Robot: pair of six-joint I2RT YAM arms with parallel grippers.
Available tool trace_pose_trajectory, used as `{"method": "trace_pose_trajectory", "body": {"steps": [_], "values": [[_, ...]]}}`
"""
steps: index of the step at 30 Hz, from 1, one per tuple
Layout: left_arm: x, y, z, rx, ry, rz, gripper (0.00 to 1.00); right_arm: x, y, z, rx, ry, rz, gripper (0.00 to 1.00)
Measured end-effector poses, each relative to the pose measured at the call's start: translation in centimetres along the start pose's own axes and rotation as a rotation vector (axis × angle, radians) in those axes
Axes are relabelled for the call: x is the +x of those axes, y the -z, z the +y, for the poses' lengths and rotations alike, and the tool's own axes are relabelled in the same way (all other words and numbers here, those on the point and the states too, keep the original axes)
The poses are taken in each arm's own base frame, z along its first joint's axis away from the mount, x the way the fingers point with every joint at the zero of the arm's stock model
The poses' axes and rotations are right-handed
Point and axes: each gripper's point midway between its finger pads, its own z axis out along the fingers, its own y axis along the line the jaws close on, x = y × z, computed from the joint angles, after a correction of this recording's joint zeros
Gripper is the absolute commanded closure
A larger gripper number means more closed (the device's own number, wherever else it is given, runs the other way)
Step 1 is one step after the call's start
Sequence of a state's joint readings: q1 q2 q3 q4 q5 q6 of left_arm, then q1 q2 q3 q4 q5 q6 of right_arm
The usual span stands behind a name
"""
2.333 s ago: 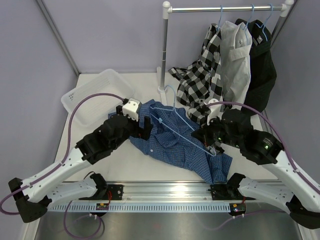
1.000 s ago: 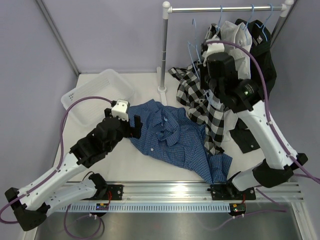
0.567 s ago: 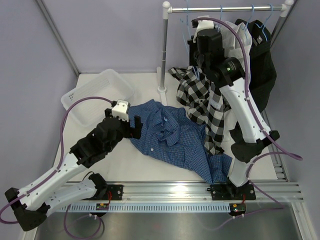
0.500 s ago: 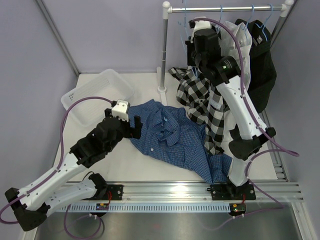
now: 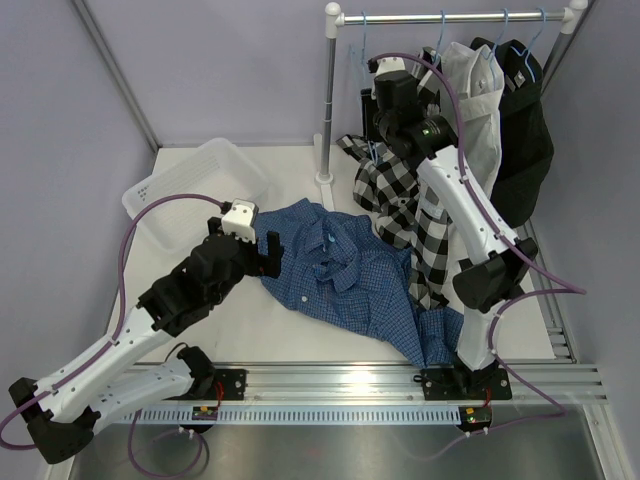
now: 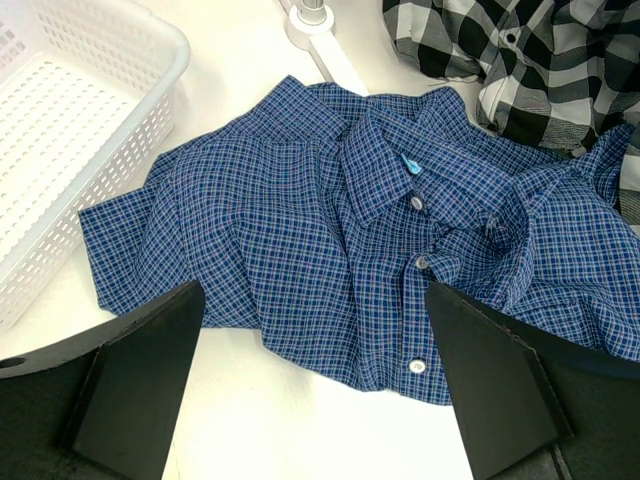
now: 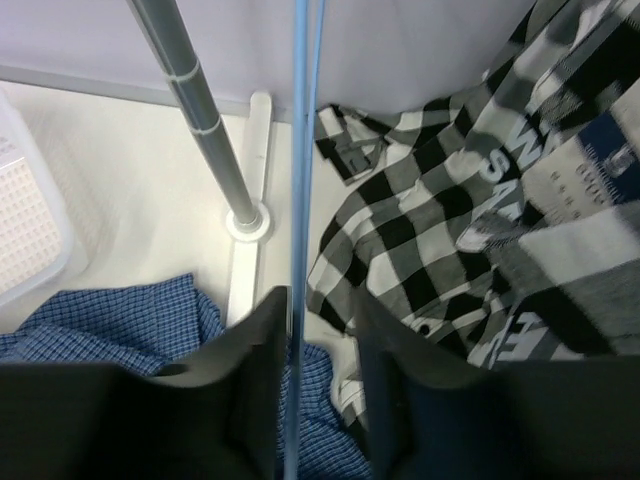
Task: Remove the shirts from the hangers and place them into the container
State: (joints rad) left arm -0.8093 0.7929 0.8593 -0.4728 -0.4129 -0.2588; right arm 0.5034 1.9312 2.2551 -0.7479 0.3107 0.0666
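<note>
A blue small-check shirt lies spread on the table, off its hanger. My left gripper hovers open over its near hem, holding nothing. My right gripper is raised beside the rack. An empty light-blue hanger hangs from the rod, and its wire runs between the parted jaws, close to the left finger, with a gap to the right one. The white container stands at the left with nothing in it.
A black-and-white check shirt, a white shirt and a black shirt hang on hangers from the rod. The rack's upright pole stands just left of my right gripper.
My right arm has carried the empty hanger up from the table to the rod, and its jaws have parted around the wire. The left arm has shifted a little to the left.
</note>
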Motion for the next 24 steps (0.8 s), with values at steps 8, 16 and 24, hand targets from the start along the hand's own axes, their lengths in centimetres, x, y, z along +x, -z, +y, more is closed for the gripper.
{"method": "trace_pose_trajectory", "body": {"steps": [8,16,24], "values": [[0.1,0.0,0.0,0.003,0.001,0.004,0.01,1.7,4.2,-0.4,-0.061,-0.009,0.027,0.09],[1.7,-1.3,-1.4,0.046,-0.013,0.085,0.01,1.0,16.1,-3.7,-0.105,-0.082,-0.134,0.01],[3.2,-1.4,-12.6,0.225,-0.089,0.245,0.01,7.7,22.9,-6.3,-0.120,-0.187,-0.177,0.01]]}}
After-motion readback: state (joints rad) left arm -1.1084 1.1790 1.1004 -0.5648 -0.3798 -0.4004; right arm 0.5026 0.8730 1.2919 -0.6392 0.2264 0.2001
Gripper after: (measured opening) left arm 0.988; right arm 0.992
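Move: The bare blue hanger is between the right hand's part-open fingers, just below the rack rail. The hanging checkered shirt's middle is about 11 cm to that hand's right, 6 cm back and 18 cm lower. The blue shirt lies spread on the table, its middle roughly 15 cm right of the left hand, 3 cm ahead and 23 cm below. The container is about 18 cm left of the left hand, 21 cm ahead and 20 cm down. The emptied hanger is let go at the rail: the right hand dips a centimetre as its fingers spread wide, then draws back some 23 cm and about 10 cm right in a shallow arc, rolling slightly. After waiting, the open left hand sweeps about 12 cm right, a little back and down, over the blue shirt, turning clockwise and tipping down, without touching cloth. ##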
